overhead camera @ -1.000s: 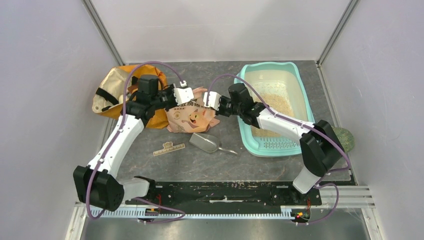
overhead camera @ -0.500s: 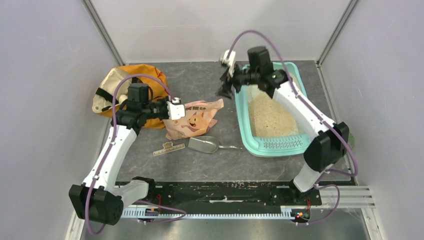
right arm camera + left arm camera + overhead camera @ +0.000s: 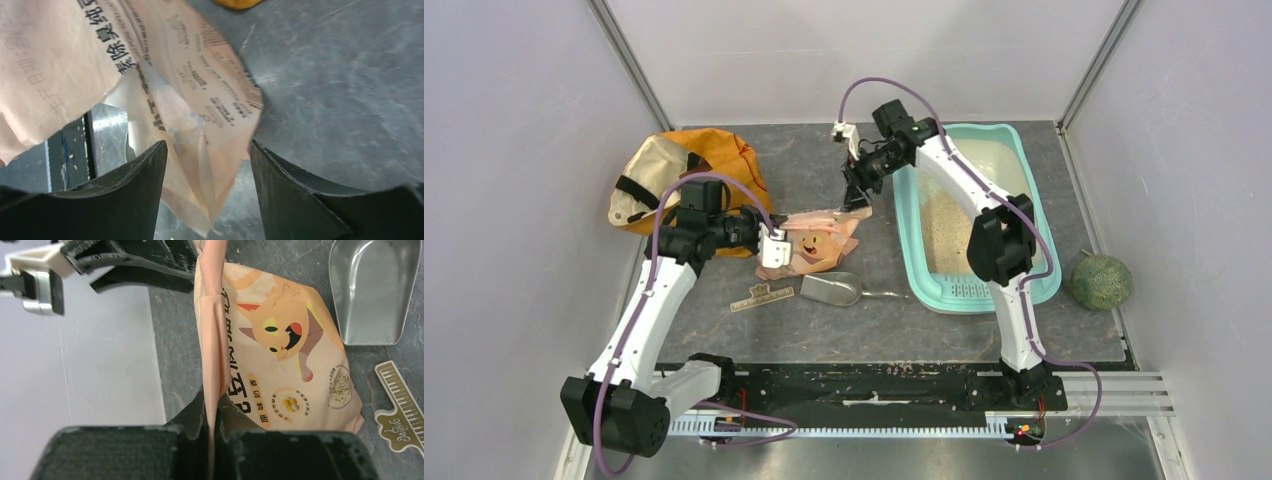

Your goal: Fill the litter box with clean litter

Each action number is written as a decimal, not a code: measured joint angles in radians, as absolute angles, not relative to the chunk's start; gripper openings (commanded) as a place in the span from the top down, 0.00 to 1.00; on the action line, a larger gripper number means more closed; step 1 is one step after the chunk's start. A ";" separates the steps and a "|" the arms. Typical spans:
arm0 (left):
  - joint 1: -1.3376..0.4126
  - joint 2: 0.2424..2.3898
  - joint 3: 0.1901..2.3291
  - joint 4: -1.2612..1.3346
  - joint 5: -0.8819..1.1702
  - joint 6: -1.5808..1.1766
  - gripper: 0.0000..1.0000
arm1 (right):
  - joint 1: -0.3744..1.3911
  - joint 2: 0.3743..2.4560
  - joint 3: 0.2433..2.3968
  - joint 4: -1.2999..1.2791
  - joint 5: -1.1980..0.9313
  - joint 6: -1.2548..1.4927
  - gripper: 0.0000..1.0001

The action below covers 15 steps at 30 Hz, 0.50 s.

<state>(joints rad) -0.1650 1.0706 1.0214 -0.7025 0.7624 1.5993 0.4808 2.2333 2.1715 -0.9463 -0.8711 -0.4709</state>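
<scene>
The teal litter box [image 3: 905,240] stands at the right, with pale beige clean litter [image 3: 946,225] spread inside. The peach-pink pouch [image 3: 816,240] lies on the table left of it. My left gripper [image 3: 772,246] is shut on the pouch's left edge; the left wrist view shows the jaws [image 3: 212,412] pinching the folded edge of the pouch [image 3: 280,340]. My right gripper [image 3: 856,194] is open at the pouch's far right corner. In the right wrist view that corner [image 3: 200,125] hangs between the spread fingers [image 3: 207,165] without being pinched.
A silver scoop [image 3: 834,288] and a gold ruler-like tag [image 3: 762,296] lie in front of the pouch. An orange fabric bag [image 3: 679,180] sits at the back left. A green ball [image 3: 1101,280] lies right of the litter box. Side walls stand close.
The right arm let go of the pouch, swung over the litter box's far corner, then came back down to the pouch's right corner. The left gripper kept its hold and moved slightly nearer.
</scene>
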 measured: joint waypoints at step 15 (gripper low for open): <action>-0.172 1.059 1.006 -0.724 0.763 1.694 0.98 | 0.553 2.239 2.139 -1.000 -0.852 -0.596 0.52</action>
<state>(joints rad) -0.1719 1.0588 1.0058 -0.7242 0.7631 1.6936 0.5529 2.2395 2.1387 -1.0000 -0.8516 -0.5964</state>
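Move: The bag's free rim fold, which the right hand is after, lies about 3 cm back from it, 1 cm to its left and 3 cm lower. From there the bag's body is centred roughly 7 cm back, 10 cm left and 8 cm below. The scoop is some 17 cm straight back and the litter box some 26 cm right, level ahead, both about 13 cm lower. From the left hand the free rim fold is about 15 cm right, 2 cm ahead, at similar height. Back by about 3 cm, with some 2 cm to the left, the right hand moves onto the bag's free rim, then eases down about 1 cm more while its fingers close by roughly a third around the loose fold, not yet shut. It swivels slightly counter-clockwise. The left fingers stay shut on the other stretch of rim, holding the bag almost still. ##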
